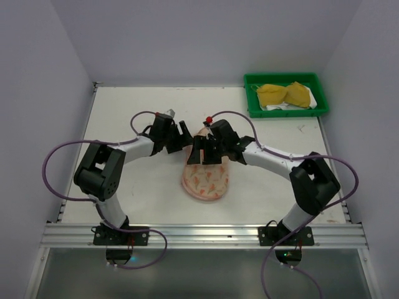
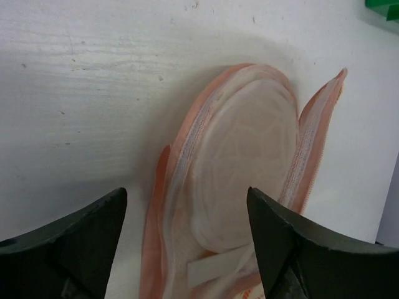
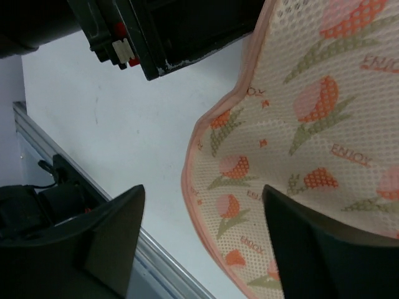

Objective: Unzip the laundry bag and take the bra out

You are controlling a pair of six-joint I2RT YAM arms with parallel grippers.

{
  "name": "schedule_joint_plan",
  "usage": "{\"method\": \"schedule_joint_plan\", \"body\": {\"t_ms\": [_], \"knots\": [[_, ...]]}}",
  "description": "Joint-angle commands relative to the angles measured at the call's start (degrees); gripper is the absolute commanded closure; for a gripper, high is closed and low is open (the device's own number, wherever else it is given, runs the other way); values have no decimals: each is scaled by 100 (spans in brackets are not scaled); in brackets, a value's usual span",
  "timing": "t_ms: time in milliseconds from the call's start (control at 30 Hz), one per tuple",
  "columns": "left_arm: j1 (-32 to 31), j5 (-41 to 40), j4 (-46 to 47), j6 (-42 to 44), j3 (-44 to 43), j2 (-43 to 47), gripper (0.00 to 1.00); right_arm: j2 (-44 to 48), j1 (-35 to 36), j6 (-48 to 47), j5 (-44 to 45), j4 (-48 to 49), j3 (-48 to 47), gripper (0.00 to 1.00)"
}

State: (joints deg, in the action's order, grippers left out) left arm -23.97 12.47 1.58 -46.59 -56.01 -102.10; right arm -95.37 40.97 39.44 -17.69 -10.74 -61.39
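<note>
The laundry bag point(image 1: 206, 180) lies in the middle of the table, cream mesh printed with orange-red flowers point(image 3: 293, 143). In the left wrist view its pink zip rim point(image 2: 187, 137) stands parted around a pale rounded cup shape point(image 2: 249, 149). I cannot tell whether that shape is the bra or the lining. My left gripper point(image 1: 187, 138) point(image 2: 186, 193) hangs open over this parted far end, holding nothing. My right gripper point(image 1: 207, 149) point(image 3: 202, 190) is open too, above the bag's printed edge, with one finger over the mesh and one over bare table.
A green plastic tray point(image 1: 252, 99) at the back right holds two yellow padded pieces point(image 1: 285, 94) on white cloth. The left arm's black wrist point(image 3: 174, 25) sits close beside the right gripper. A metal rail point(image 1: 199, 235) runs along the table's near edge.
</note>
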Motion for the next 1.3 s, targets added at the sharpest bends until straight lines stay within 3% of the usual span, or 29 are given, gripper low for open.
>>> {"method": "schedule_joint_plan", "body": {"t_ms": [0,133,400,533,767,1000,1167,1267], "knots": [[137,-472,-376,290,-77,630,18,807,7,-568,599,-375,-470,17],[549,-693,-843,510,-51,1086,9,1362,-89,-946,1355,-876,-699,2],[1367,-1211,-1687,1212,82,2420,4,2549,-957,-1404,2900,-1667,-717,1],[1491,-1835,-2161,1670,-120,3248,0,3592,-1407,-1570,3831,-1992,-647,1],[1526,-2897,-2865,2320,-629,4610,0,5306,-1487,-2010,5380,-2020,-330,1],[1526,-3303,-3129,2768,-1263,5858,0,6371,-1478,-2950,5461,-1501,-137,1],[1518,-4101,-3252,2936,-1439,6229,0,6707,-1487,-3091,5575,-1360,-216,1],[1518,-4147,-3200,2901,-1396,6352,0,6935,-1487,-3206,5593,-1238,-146,1]]}}
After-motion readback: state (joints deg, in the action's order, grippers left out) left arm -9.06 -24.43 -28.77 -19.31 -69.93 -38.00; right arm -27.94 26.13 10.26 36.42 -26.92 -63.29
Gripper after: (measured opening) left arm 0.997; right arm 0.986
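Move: The laundry bag lies nearly folded shut, its middle about 7 cm back and 8 cm to the right of the left hand, some 3 cm below it. From the right hand that middle is only about 2 cm farther out and 3 cm to the right, roughly 7 cm down. The green bin stands well clear, about 31 cm ahead and 34 cm to the right of the right hand, 22 cm ahead and 39 cm to the right of the left. The laundry bag is left behind as both already-open grippers spread fully and draw away to opposite sides. The left hand rises nearly 40 cm and swings some 25 cm left, later drawing back; the right rises about 30 cm and sweeps 35 cm right, first slightly forward, then back. Both wrists tip up from their downward slant and turn outward, left counter-clockwise, right clockwise. ##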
